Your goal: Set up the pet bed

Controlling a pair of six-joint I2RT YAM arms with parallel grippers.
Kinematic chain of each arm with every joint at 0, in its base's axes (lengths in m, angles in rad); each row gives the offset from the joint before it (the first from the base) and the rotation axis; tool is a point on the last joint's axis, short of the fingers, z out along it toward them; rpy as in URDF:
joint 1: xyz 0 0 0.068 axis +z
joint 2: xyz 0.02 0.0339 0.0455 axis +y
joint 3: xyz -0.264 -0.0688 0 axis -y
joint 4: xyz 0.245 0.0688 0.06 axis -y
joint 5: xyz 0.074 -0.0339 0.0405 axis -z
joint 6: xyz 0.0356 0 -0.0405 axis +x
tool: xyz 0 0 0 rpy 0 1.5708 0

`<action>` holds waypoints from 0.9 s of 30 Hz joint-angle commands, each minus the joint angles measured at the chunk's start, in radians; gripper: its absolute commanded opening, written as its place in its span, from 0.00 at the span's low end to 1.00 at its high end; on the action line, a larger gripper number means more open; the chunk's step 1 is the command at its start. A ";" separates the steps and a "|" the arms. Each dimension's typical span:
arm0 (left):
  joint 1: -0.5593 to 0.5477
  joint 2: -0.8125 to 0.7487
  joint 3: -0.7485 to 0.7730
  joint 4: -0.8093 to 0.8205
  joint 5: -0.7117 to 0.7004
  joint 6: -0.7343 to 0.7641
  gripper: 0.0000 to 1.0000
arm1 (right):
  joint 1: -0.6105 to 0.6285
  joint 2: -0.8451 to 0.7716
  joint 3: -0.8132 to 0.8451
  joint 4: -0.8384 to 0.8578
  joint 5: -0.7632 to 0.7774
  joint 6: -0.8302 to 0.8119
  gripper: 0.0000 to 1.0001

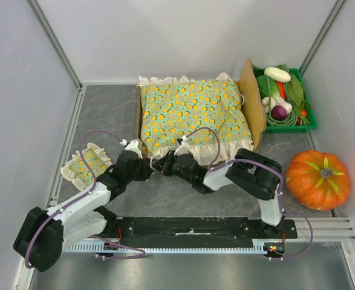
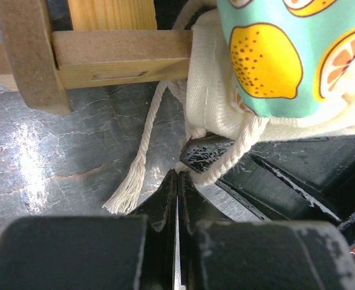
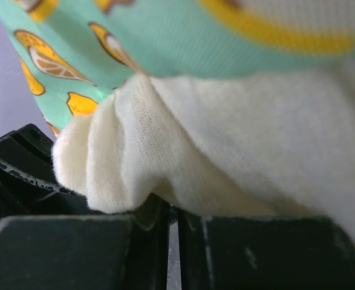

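The pet bed [image 1: 250,96] stands at the back, its headboard on the right and its wooden rail [image 2: 117,57] close in the left wrist view. A green cushion [image 1: 192,112] with orange fruit print fills it. Both grippers meet at the cushion's near left corner. My left gripper [image 1: 150,170] [image 2: 178,175] is shut, with the end of a white cord [image 2: 231,154] from the cushion pinched at its tips. My right gripper [image 1: 165,164] [image 3: 172,208] has its jaws almost together on a fold of the cream frill [image 3: 225,151], which hides its tips.
A small matching pillow [image 1: 86,163] lies left of my left arm. A green crate [image 1: 308,124] of vegetables stands behind the headboard, and an orange pumpkin [image 1: 318,179] sits at the right. A second loose cord [image 2: 142,151] trails on the grey table.
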 commanded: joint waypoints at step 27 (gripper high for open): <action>0.071 0.082 0.175 -0.155 -0.034 0.134 0.02 | 0.270 -0.152 0.063 -0.530 0.441 -0.226 0.54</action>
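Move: Just ahead of the left fingers, which already pinch the white cord, the bed frame's near-left corner stands about 8 cm forward and 4 cm left, a couple of centimetres lower. The cover's frilled near corner is some 6 cm ahead of the left hand and 2 cm right, about level; the small pillow lies 3 cm ahead and 24 cm left, lower. From the right hand, the pinched cord is about 2 cm back, 2 cm left and slightly below, the cover corner 4 cm ahead and 1 cm right. Opening to about half, the right fingers free themselves from the cord; the hand draws right about 4 cm and lifts a little, then swings back some 7 cm and down, curving slightly left again, away from the cover, its tips tipping down as it rolls. The left hand keeps its pinch on the cord and eases forward, left and up, towards the frame corner. ##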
